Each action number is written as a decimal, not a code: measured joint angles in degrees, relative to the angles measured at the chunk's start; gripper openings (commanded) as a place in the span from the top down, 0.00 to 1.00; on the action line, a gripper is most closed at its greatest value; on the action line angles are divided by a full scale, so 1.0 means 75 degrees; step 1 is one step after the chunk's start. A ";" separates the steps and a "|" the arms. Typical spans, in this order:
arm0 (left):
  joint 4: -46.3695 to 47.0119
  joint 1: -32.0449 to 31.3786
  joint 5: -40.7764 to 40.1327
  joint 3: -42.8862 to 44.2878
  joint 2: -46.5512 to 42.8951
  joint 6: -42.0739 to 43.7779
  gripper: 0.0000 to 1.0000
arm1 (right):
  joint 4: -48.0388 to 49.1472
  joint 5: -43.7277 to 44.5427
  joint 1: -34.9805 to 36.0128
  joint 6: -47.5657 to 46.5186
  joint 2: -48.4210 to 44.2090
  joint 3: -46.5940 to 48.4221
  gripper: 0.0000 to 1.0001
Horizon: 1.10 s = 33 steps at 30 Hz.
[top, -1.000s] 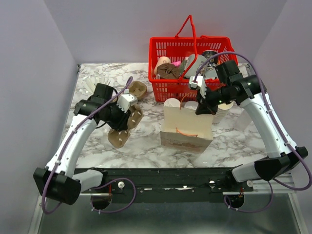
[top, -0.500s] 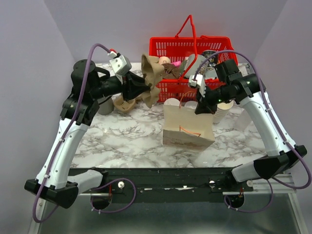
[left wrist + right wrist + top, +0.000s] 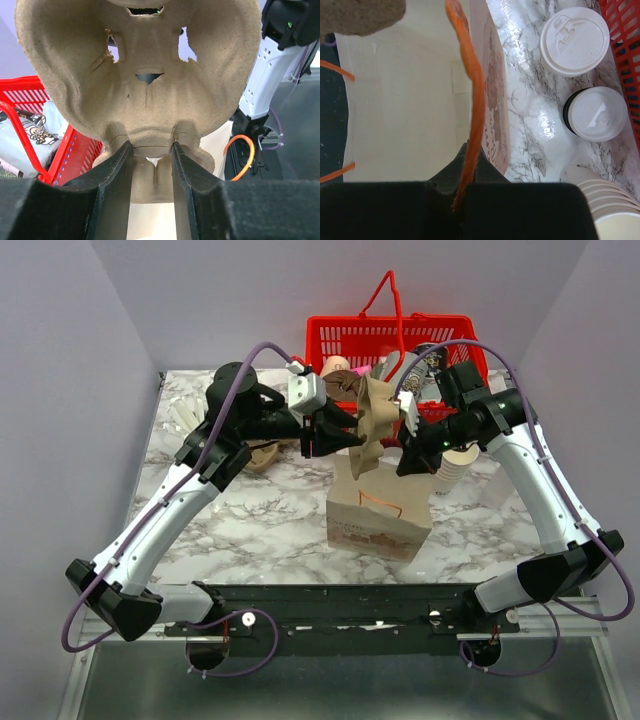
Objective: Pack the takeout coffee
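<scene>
A brown pulp cup carrier [image 3: 372, 420] hangs tilted on edge just above the mouth of the brown paper bag [image 3: 380, 515]. My left gripper [image 3: 345, 435] is shut on it; in the left wrist view the fingers [image 3: 117, 170] pinch the middle ridge of the carrier [image 3: 145, 75]. My right gripper [image 3: 408, 458] is shut on the bag's orange handle [image 3: 470, 100], which runs between its closed jaws [image 3: 467, 155]. The takeout coffee [image 3: 575, 40], a white cup with a white lid, stands on the table behind the bag.
A second lidded cup with a dark band [image 3: 597, 112] stands beside the takeout coffee. A stack of lidless white cups [image 3: 605, 200] lies close by. The red basket [image 3: 400, 350] full of items stands behind the bag. More pulp carriers [image 3: 262, 453] lie at the left.
My left arm has lifted the carrier off the left side of the table and swung it right, to above the bag's mouth. The right gripper has kept its hold on the handle.
</scene>
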 measured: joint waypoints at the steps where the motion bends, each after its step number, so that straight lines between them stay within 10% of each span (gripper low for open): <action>1: -0.0012 -0.0044 0.0000 -0.0047 -0.0032 0.0114 1.00 | 0.0000 0.0000 0.0000 0.0058 0.0000 0.0000 0.99; 14: -0.1125 -0.0367 -0.0070 -0.0498 0.0076 0.2081 1.00 | -0.0015 -0.0082 0.0000 0.0332 0.0035 0.0379 0.99; 33: -0.6239 -0.0933 -0.1081 0.1915 0.1719 0.6350 1.00 | -0.0015 -0.0140 0.0003 0.0408 0.0070 0.0507 0.99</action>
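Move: The left hand already holds the upright cup carrier high over the paper bag. The bag's mouth lies some 19 cm below it, about 7 cm to its right and 2 cm nearer the base. On the table, nearly 40 cm below that hand, the lidded cup stands about 15 cm ahead and 3 cm right, the lid stack 17 cm ahead and 14 cm right. From the right hand, on the bag's far handle, the mouth is about 5 cm back, 6 cm left and 3 cm below. Down goes the left hand, about 12 cm nearly straight, carrying the cup carrier towards the open bag and tipping its right-pointing fingers downward by some 30 degrees, with a small clockwise turn. Its grip stays shut on the carrier. The right hand keeps its pinch on the orange handle and lifts it about 2 cm, holding the mouth open. ##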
